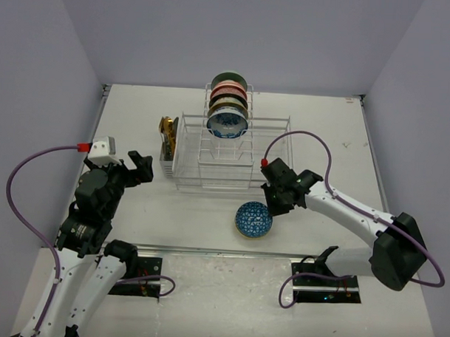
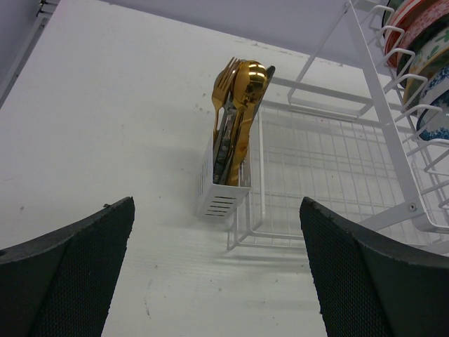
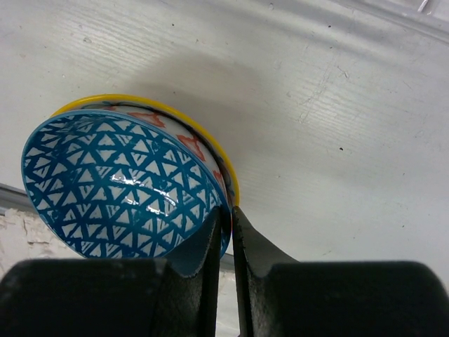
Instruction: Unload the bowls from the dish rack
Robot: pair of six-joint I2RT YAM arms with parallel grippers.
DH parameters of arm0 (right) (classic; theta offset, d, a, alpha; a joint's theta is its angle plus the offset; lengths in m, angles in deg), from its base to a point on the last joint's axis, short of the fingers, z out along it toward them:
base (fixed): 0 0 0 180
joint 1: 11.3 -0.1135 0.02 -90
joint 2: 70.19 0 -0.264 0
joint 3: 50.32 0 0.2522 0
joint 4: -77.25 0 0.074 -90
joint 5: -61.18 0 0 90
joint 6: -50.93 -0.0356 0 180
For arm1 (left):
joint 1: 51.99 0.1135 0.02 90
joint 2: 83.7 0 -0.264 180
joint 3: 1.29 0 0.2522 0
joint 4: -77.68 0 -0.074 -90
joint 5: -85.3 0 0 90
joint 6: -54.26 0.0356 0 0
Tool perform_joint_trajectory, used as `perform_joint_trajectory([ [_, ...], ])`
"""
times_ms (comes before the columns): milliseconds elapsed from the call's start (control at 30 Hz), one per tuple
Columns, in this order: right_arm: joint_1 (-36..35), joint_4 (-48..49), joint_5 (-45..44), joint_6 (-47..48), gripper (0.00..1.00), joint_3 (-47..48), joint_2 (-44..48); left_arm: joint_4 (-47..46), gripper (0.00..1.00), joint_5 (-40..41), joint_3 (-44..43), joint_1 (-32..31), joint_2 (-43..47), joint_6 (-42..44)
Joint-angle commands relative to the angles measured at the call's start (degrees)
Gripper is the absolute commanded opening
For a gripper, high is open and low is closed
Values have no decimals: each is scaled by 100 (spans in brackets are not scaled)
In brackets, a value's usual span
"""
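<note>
A blue triangle-patterned bowl [image 1: 253, 220] [image 3: 119, 182] rests on the table in front of the dish rack [image 1: 210, 172]. In the right wrist view it sits nested in a yellow-rimmed bowl [image 3: 191, 144]. My right gripper [image 1: 273, 206] [image 3: 231, 219] is shut on the blue bowl's rim, one finger inside and one outside. Several more bowls [image 1: 229, 106] [image 2: 428, 63] stand upright in the rack's tall slots. My left gripper [image 1: 140, 168] [image 2: 217, 274] hangs open and empty left of the rack [image 2: 330, 175].
A small white utensil holder [image 1: 166, 148] [image 2: 223, 189] with gold cutlery [image 2: 242, 84] hangs on the rack's left end. The table's front edge [image 1: 222, 250] runs just in front of the blue bowl. Grey walls enclose the table on three sides.
</note>
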Motion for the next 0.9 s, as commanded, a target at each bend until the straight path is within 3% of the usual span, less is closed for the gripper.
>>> perform_joint_trajectory([
  [0, 4, 98, 13, 31, 11, -16, 30, -231, 100, -84, 27, 37, -20, 179],
  [267, 4, 177, 13, -48, 11, -52, 56, -222, 100, -111, 27, 37, -64, 179],
  [300, 4, 159, -22, -57, 13, -34, 91, -222, 100, -111, 18, 37, -64, 179],
  [333, 4, 142, -48, -66, 23, -16, 117, -222, 100, -102, 27, 37, -72, 179],
  [533, 4, -314, -258, -75, 34, 483, 565, -231, 100, -85, 18, 37, -81, 179],
  [733, 4, -799, -785, 170, 40, 1686, 1092, -213, 100, -50, 18, 37, -99, 188],
  [867, -14, -168, -1129, 784, 43, 2189, 1348, -205, 100, 3, 9, 46, -99, 179],
])
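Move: The right hand is still pinching the right-hand rim of the blue bowl, whose middle lies about 6 cm to its left, 2 cm back and 2 cm below. The yellow-rimmed bowl sits right underneath, some 4 cm below the fingertips. The dish rack's middle is roughly 20 cm ahead and 14 cm left, about level. From the left hand the blue bowl is some 40 cm right, 8 cm back and 22 cm below. Still pinching the blue bowl's rim, the right hand eases it down barely half a centimetre onto the yellow-rimmed one, then opens the fingers partway and lets go. It climbs quickly off the bowls, about 15 cm up and some 4 cm forward towards the rack, the wrist tipping the fingertips forward by roughly 20 degrees. ##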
